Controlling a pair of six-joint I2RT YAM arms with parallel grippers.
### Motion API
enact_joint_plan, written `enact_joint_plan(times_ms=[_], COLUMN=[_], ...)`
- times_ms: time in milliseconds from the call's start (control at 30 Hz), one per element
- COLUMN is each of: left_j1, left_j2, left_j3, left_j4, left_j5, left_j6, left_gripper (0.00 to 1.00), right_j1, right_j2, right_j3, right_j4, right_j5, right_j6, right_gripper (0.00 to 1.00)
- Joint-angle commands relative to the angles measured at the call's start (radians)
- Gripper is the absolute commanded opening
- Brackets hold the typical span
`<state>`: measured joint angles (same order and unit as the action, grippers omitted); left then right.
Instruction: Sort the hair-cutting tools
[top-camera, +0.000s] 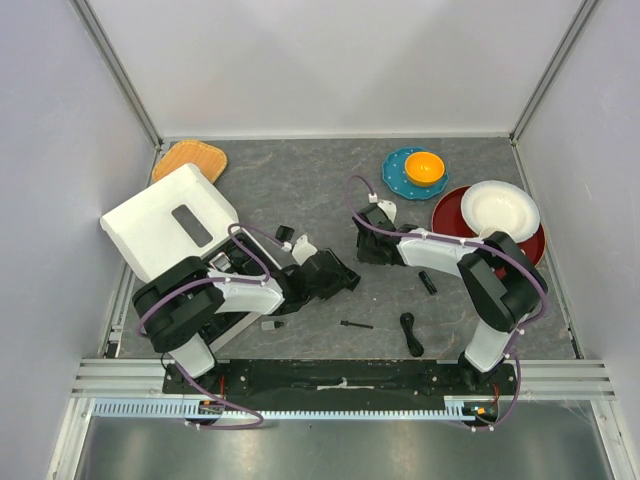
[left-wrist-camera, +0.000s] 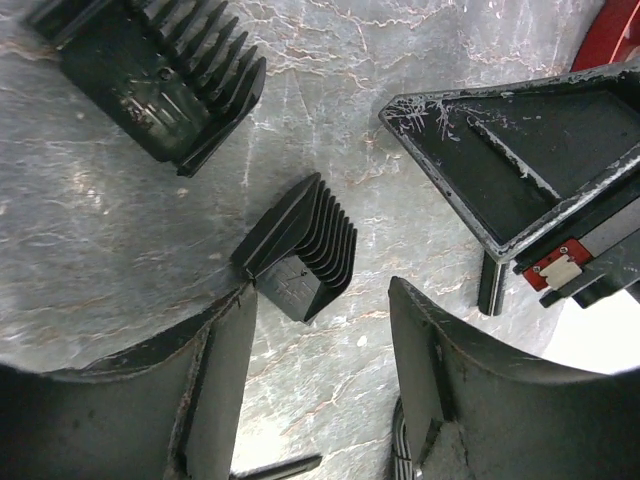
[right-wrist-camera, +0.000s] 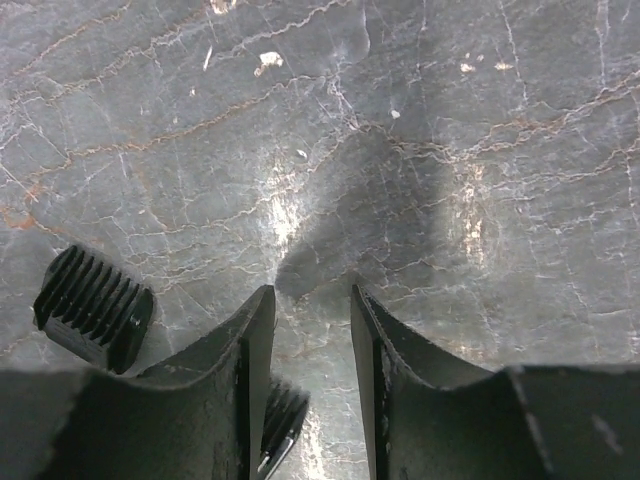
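Observation:
A small black comb guard (left-wrist-camera: 298, 250) lies on the grey table just ahead of my left gripper (left-wrist-camera: 320, 290), touching its left fingertip. That gripper is open with only table between the fingers. A larger comb guard (left-wrist-camera: 165, 70) lies further off at the upper left. My right gripper (right-wrist-camera: 312, 290) hovers low over bare table, open and empty, facing the left gripper (top-camera: 340, 275) at mid-table. That larger comb guard (right-wrist-camera: 95, 308) sits to its left. A thin black brush (top-camera: 355, 325), a black cable (top-camera: 410, 335) and a small black bit (top-camera: 427, 282) lie nearer the front edge.
The white box (top-camera: 165, 220) stands at the left, partly under my left arm. A wooden board (top-camera: 192, 158) lies at the back left. A teal dish with an orange cup (top-camera: 424, 167) and a red plate holding a white bowl (top-camera: 498, 208) sit at the back right.

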<state>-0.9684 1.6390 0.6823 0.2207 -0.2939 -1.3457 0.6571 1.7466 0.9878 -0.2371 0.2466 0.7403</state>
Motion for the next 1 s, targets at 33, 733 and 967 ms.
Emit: enact_joint_plan(times_ms=[33,733,967], left_j1=[-0.006,0.008,0.011], left_j2=[0.054,0.065,0.044], left_j3=[-0.021,-0.075,-0.087], left_j4=[0.058,0.152,0.154], left_j5=[-0.019,-0.053,-0.07], left_j6=[-0.09,-0.076,-0.064], left_gripper=[0.61,0.43,0.36], right_j1=[-0.002,-0.001,0.003], right_j2=[0.036,-0.045,-0.082], right_j3=[0.011,-0.144,-0.202], right_j4=[-0.004,0.01,0.035], right_j5=[-0.024,-0.277,-0.279], right_j6=[0.019,0.257,0.401], right_gripper=[0.41,0.24,0.2])
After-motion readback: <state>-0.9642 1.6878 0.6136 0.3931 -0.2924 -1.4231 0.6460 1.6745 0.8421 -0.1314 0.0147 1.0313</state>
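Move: The near guard comb lies almost between the left fingertips, about 2 cm ahead, 1 cm right and 1 cm lower; the right hand has it some 5 cm back and 2 cm left. Its twin is about 4 cm farther out and 5 cm to the left of that comb. From the right hand the thin black tool sits about 14 cm back, straight in line, and the small black bottle about 14 cm right and 6 cm back; all these lie roughly 1 cm lower. The right hand, low over the table, draws back and to the left about 5 cm in all towards the near guard comb, rolling some 20 degrees so its left side rises and narrowing its fingers to a small gap, until one fingertip comes to the comb's far corner. The left hand stays at the same comb, sinking about 1 cm and closing its fingers around it from wide to roughly a third open, one tip on either side, apparently just reaching it. ##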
